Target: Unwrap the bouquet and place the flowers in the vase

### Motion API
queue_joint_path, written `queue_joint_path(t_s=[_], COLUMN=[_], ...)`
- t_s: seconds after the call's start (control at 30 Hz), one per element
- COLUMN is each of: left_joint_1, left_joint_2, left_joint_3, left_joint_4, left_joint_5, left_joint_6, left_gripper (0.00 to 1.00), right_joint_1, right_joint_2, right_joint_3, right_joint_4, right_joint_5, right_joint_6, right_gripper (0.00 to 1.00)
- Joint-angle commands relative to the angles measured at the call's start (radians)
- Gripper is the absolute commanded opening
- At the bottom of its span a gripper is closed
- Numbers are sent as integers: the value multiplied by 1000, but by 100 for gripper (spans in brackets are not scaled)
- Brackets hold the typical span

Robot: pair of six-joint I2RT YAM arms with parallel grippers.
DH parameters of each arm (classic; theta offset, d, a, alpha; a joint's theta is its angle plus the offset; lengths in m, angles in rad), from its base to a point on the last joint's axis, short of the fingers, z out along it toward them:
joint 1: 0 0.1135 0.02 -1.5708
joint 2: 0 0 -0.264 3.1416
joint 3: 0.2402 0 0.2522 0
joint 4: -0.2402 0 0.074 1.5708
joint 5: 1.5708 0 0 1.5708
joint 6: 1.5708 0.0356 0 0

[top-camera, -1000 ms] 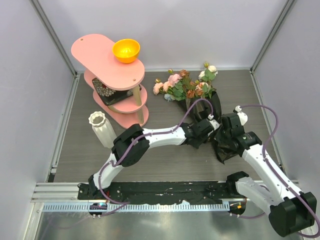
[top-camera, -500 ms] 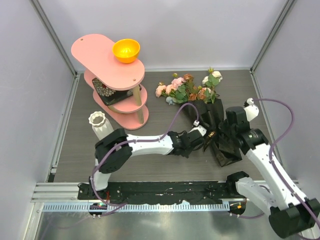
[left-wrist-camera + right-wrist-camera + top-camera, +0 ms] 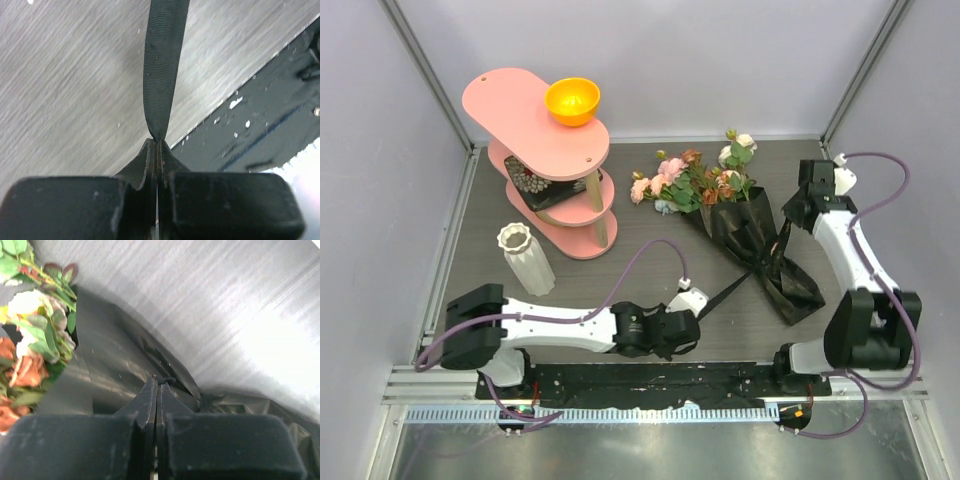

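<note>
The bouquet [image 3: 750, 235] lies on the table right of centre, its flowers [image 3: 695, 180] pointing up-left out of the glossy black wrap. A black ribbon [image 3: 730, 290] runs taut from the wrap's waist down-left to my left gripper [image 3: 695, 312], which is shut on it; in the left wrist view the ribbon [image 3: 162, 60] rises straight from the pinched tips [image 3: 158, 140]. My right gripper [image 3: 790, 212] sits at the wrap's right edge, shut, with a thin dark strand of ribbon at its tips [image 3: 159, 379], above the wrap [image 3: 110, 365]. The white ribbed vase [image 3: 525, 255] stands upright at the left.
A pink tiered shelf [image 3: 535, 130] stands at the back left with an orange bowl [image 3: 571, 100] on top and a patterned object [image 3: 530, 180] on a lower tier. The black base rail [image 3: 650, 380] runs along the near edge, right by my left gripper.
My left gripper has drawn back toward the near edge, pulling the ribbon out long. My right arm has swung out to the far right. The bouquet has shifted slightly.
</note>
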Motion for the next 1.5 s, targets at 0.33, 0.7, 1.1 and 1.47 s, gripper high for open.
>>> queue_joint_path(t_s=[0.33,0.7,1.1,1.47], left_joint_1=[-239,-239,-96,261], left_joint_2=[-495,-679,-485,-285], left_joint_3=[-149,-89,21,135], left_joint_4=[-412,-617,-470,48], left_joint_5=[-233,-402,-355,205], left_joint_6=[-372,-371,-181,97], left_gripper=[0,0,33,70], right_joint_1=[-110,-119,-118,184], right_joint_2=[361,480,528,61], right_joint_3=[389,597,740,77], right_joint_4=[9,-42,-235,-38], right_joint_5=[-135,-41,451,-139], right_joint_6=[-151,-159,-259,-121], right_gripper=[1,1,45,55])
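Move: The left hand holds one ribbon end, the knot on the black wrapping about 12 cm ahead, 12 cm to its right and 5 cm lower; the vase stands roughly 31 cm left and 9 cm ahead. From the right hand, holding the other end, the knot lies some 11 cm back, 5 cm left and 12 cm below, with the flowers about 15 cm left, 7 cm ahead and 10 cm below. The left pulls its ribbon end 15 cm left and up, the right 12 forward; both release, heading back. ##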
